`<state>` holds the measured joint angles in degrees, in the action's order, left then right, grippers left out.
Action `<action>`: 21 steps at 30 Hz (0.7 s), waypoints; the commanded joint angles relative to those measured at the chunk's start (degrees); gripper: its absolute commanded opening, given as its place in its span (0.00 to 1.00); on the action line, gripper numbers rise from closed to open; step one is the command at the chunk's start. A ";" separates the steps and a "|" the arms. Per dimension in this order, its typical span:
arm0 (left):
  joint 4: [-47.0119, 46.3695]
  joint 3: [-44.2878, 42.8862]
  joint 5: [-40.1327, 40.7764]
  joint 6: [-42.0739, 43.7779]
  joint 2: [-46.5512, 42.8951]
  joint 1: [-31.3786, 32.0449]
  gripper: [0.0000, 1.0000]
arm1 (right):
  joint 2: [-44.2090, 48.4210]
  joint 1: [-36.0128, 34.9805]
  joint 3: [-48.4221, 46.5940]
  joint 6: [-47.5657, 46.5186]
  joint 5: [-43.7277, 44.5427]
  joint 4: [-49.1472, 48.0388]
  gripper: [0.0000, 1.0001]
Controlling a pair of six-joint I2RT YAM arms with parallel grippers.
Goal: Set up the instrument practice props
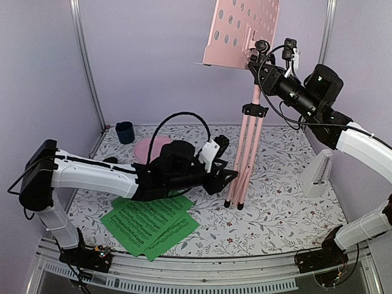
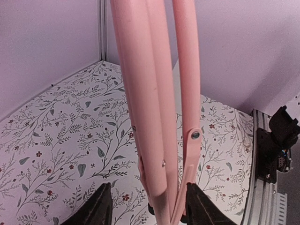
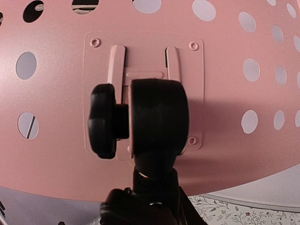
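Observation:
The pink music stand (image 1: 242, 27) stands upright at mid-table with its tripod legs (image 1: 245, 171) folded close together. My left gripper (image 1: 231, 176) reaches in low from the left, its jaws open around the legs (image 2: 145, 93). In the left wrist view the right finger (image 2: 197, 206) touches a leg brace and the left finger (image 2: 101, 206) stands apart. My right gripper (image 1: 258, 64) is shut on the black neck under the perforated desk (image 3: 61, 154), beside the knob (image 3: 103, 122). Green sheet-music pages (image 1: 150, 223) lie flat at front left. The white metronome (image 1: 318, 174) stands at right.
A pink plate (image 1: 150, 147) lies behind my left arm, and a dark blue cup (image 1: 125, 131) sits in the back left corner. Metal frame posts (image 1: 86, 61) rise at the back corners. The floral table cloth (image 1: 275, 208) shows between stand and metronome.

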<state>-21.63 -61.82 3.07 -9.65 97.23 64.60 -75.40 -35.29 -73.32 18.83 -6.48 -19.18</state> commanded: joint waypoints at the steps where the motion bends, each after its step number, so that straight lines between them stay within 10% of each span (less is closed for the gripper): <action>1: 3.07 -3.72 6.01 1.39 3.57 1.24 0.50 | 5.65 -0.62 -2.97 -0.34 4.09 -17.77 0.00; 21: 11.31 -5.17 17.85 12.19 6.07 -0.55 0.10 | 5.00 -0.72 -8.47 -0.98 4.24 -6.50 0.00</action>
<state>-13.80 -67.66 16.40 -1.63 103.20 65.63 -75.29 -35.59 -73.76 16.93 -1.74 -16.51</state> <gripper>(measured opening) 0.140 0.243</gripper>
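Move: Open left fingers point right, with the music stand's nearest leg just past their tips: its lower end lies about 1 cm ahead, 2 cm right and 5 cm below. The neighbouring leg's foot is some 4 cm farther right, about level with it. The green sheets lie on the table roughly 25 cm to the left, level with the hand, some 20 cm below. From the right hand, the leg end is about 9 cm back, 15 cm left and 32 cm down. Bring the left gripper down and forward around the lower end of the stand's nearest leg, about 3 cm each way, rolling its left side up some 15 degrees and turning slightly counter-clockwise, and close the fingers to pinch the leg just above its black foot. Keep the right gripper's hold on the stand's neck, letting it turn slightly clockwise. ##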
